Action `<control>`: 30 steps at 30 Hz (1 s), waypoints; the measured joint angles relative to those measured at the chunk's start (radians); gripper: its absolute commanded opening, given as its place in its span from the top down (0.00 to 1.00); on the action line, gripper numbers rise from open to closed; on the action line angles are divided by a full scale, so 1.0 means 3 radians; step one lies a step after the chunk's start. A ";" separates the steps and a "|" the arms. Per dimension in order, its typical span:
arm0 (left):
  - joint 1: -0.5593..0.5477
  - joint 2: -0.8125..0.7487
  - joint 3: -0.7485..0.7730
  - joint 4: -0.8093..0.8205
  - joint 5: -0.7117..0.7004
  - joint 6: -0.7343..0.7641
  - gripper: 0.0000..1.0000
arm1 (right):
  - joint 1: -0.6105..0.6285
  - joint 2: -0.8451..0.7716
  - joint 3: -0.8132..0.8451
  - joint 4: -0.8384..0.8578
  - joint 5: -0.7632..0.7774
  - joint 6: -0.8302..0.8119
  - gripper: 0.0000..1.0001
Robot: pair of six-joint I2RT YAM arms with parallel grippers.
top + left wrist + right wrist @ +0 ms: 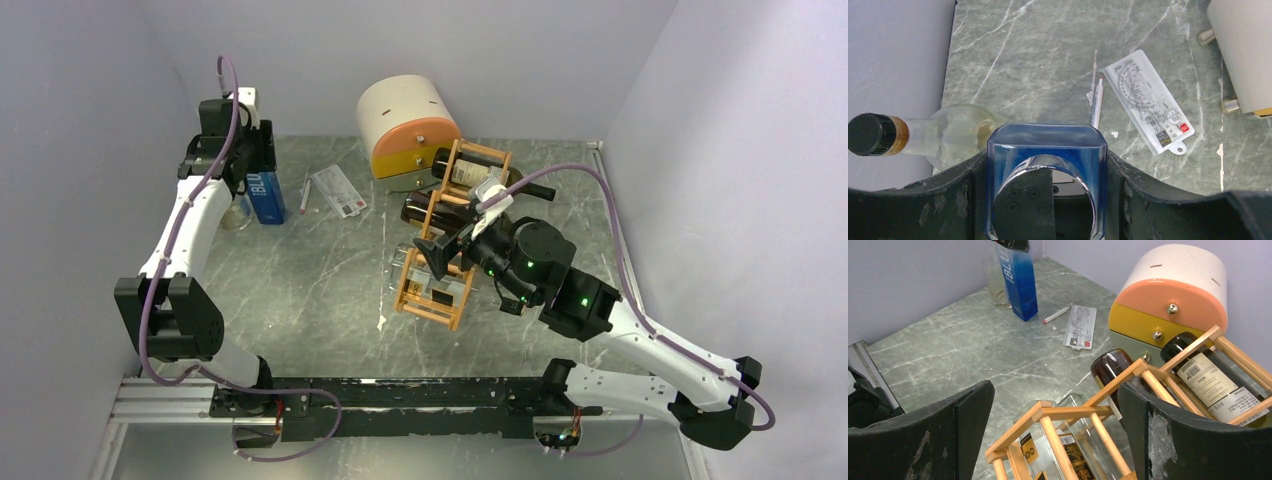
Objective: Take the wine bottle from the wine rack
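Observation:
The tan wooden wine rack lies tilted mid-table with three bottles in its tiers. A dark wine bottle with a white label fills the far tier, a brown bottle the middle, and a clear bottle the near one. My right gripper hovers open just over the rack's near end, its fingers either side of the slats and holding nothing. At the far left, my left gripper is shut on the top of an upright blue bottle.
A round cream-and-orange drawer box stands behind the rack. A pen and a flat clear ruler pack lie between the blue bottle and the box. A clear bottle with a black cap stands against the left wall.

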 measured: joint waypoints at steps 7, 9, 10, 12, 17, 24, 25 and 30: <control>0.0051 0.0071 0.0004 0.0132 -0.0039 -0.0023 0.52 | 0.0000 0.0042 0.0001 -0.0048 0.0048 0.0031 0.00; 0.0057 0.0076 0.0004 0.0144 -0.0074 -0.0042 0.39 | 0.0000 0.0094 0.0013 -0.0067 0.0055 0.0041 0.00; 0.0060 0.0078 0.0004 0.0151 -0.0081 -0.0053 0.35 | 0.0000 0.0121 0.0023 -0.0081 0.0056 0.0047 0.00; 0.0066 0.0084 0.0004 0.0160 -0.0084 -0.0061 0.29 | 0.0000 0.0165 0.0034 -0.0095 0.0055 0.0056 0.00; 0.0098 0.0102 0.0004 0.0198 -0.0084 -0.0043 0.19 | 0.0000 0.0206 0.0055 -0.0114 0.0055 0.0086 0.00; 0.0150 0.0097 0.0004 0.0198 -0.0086 -0.0038 0.02 | 0.0000 0.0259 0.0127 -0.0139 0.0053 0.0132 0.00; 0.0154 0.0088 0.0004 0.0198 -0.0085 -0.0037 0.00 | 0.0000 0.0272 0.0144 -0.0145 0.0052 0.0137 0.00; 0.0155 -0.0039 0.0003 0.0197 -0.0086 -0.0039 0.00 | 0.0000 0.0300 0.0179 -0.0198 0.0055 0.0182 0.00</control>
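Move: The left hand already holds the blue bottle near its top, standing on the table with its middle some 11 cm straight below the hand. The clear bottle is about 8 cm to its left and level with it, the marker pen roughly 9 cm right and 5 cm farther out, the plastic card about 17 cm right and 6 cm out. From the right hand, the blue bottle lies around 37 cm left, 23 cm ahead and 21 cm below. Still gripping the blue bottle near its top, the left hand eases it left and slightly forward towards the clear bottle, then spreads its fingers wide and lets go while drifting on left, some 2.5 cm in all. It ends by lifting just under 2 cm. The right hand, open and empty over the rack, sinks and shifts left about 1.5 cm each. ##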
